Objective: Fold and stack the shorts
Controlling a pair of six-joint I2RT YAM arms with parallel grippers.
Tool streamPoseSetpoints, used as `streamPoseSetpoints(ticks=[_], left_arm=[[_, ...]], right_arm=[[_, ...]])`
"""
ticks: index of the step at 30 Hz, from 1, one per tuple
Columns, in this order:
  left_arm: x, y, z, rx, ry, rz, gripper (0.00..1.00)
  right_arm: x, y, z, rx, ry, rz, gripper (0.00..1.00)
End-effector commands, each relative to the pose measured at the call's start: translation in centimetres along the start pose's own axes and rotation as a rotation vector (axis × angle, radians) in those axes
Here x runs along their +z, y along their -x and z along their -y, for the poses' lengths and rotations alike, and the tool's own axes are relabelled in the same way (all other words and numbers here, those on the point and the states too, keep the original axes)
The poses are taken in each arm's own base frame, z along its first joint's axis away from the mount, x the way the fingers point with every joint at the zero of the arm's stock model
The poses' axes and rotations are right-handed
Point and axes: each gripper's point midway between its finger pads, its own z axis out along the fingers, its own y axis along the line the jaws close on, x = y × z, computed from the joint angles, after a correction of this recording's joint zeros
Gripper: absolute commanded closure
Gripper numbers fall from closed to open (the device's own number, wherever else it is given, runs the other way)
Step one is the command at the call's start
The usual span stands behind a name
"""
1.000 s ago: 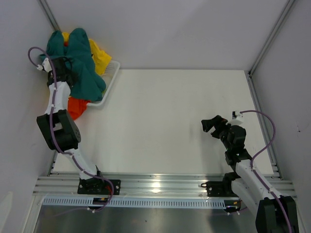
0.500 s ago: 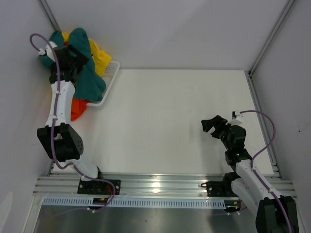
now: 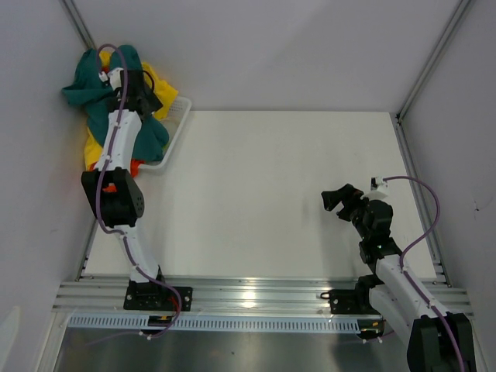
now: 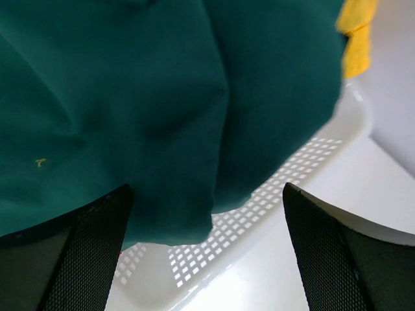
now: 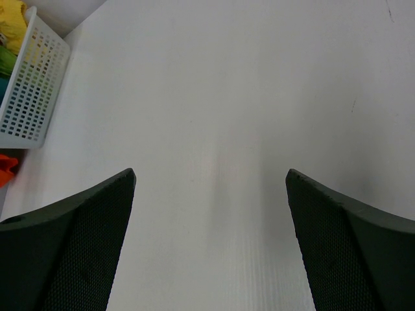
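The shorts lie heaped in and over a white basket [image 3: 177, 124] in the table's far left corner. A dark teal pair [image 3: 87, 87] sits on top, with yellow pairs [image 3: 166, 87] and an orange-red pair [image 3: 136, 165] under it. My left gripper [image 3: 149, 91] hangs open just above the pile, holding nothing. In the left wrist view the teal fabric [image 4: 130, 103] fills the upper part, draping over the perforated basket rim [image 4: 259, 210], with yellow cloth [image 4: 356, 39] at the top right. My right gripper [image 3: 338, 199] stands open over bare table at the right, and in its own view the right gripper [image 5: 211, 240] has nothing between its fingers.
The right wrist view catches the basket [image 5: 29, 91] at the far left, with yellow [image 5: 13, 16] and orange-red [image 5: 6, 167] cloth beside it. Walls close the table on the left, back and right. A metal rail [image 3: 248, 294] runs along the near edge.
My left gripper, already open and empty, has swung right and farther back over the basket. The teal fabric has stayed where it was. The right arm is still.
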Motion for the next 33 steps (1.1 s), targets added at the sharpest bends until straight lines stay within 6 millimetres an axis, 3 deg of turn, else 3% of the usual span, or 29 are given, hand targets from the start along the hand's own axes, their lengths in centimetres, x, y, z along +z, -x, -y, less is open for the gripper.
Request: streamPoseSetpoints(ticks=[1,3,6,9,10,12,13,18,21,22,24,26,28,29,30,33], left_arm=[[0.3,0.8,-1.7,0.025,0.072,0.017,0.02],[1.0,0.5,-2.1,0.035,0.081,0.01,0.03],[2.2,-0.2,-3.0,0.035,0.102,-0.02,0.18],[2.2,-0.1,-3.9,0.011,0.114,-0.02,0.44],[2.0,0.0,-4.0,0.009,0.119,-0.011,0.6],[1.1,0.8,-4.0,-0.008,0.105,0.017,0.78],[0.7,1.0,-3.9,-0.013,0.099,0.026,0.99],[-2.4,3.5,-3.1,-0.052,0.037,0.072,1.0],[-6.8,6.5,-1.5,-0.074,-0.06,0.142,1.0],[-9.8,8.7,-0.7,-0.092,-0.125,0.193,1.0],[-13.2,10.0,1.3,-0.098,-0.253,0.214,1.0],[-18.9,12.4,3.1,-0.126,-0.396,0.278,1.0],[-23.7,12.7,5.6,-0.126,-0.591,0.278,1.0],[-27.4,13.6,6.0,-0.172,-0.685,0.305,1.0],[-29.3,13.2,6.6,-0.177,-0.759,0.294,1.0],[-38.7,11.8,9.1,-0.183,-1.046,0.291,1.0]], right_arm=[[0.1,1.3,-1.0,0.006,0.032,0.03,0.0],[0.1,1.2,-1.0,0.008,0.035,0.026,0.0],[0.2,1.2,-1.1,0.008,0.036,0.023,0.01],[0.2,1.2,-1.0,0.01,0.033,0.024,0.01],[0.2,1.2,-1.0,0.008,0.033,0.024,0.0],[0.2,1.2,-1.0,0.011,0.035,0.024,0.01],[0.3,1.1,-0.9,0.012,0.032,0.023,0.0],[0.3,1.0,-1.0,0.01,0.035,0.019,0.01],[0.3,1.0,-0.9,0.014,0.034,0.017,0.0],[0.4,0.9,-0.9,0.012,0.035,0.015,0.0],[0.4,1.0,-1.0,0.013,0.035,0.016,0.01],[0.4,0.9,-0.9,0.012,0.036,0.014,0.0],[0.4,0.9,-1.0,0.01,0.037,0.016,0.0],[0.4,0.9,-1.0,0.012,0.038,0.015,0.01],[0.4,1.0,-1.0,0.01,0.04,0.017,0.01],[0.4,0.9,-1.0,0.01,0.041,0.016,0.01]])
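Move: Just to the left of the open left hand is the middle of the teal shorts heaped on the basket, about 5 cm left, 1 cm back and 5 cm below. The yellow cloth lies some 7 cm ahead, 6 cm right and 8 cm down, and the red cloth roughly 13 cm back, 4 cm left and 14 cm down. From the idle right hand, the shorts are about 62 cm left, 22 cm ahead and 4 cm up. Sinking about 4 cm and easing some 3 cm left into the teal shorts near their right edge, the left hand shuts its wide-open fingers and pinches a fold. Keeping that grip, it then lifts fast, roughly 28 cm, swinging right and back over the basket as the fingers tip upward about 35 degrees and turn clockwise. ##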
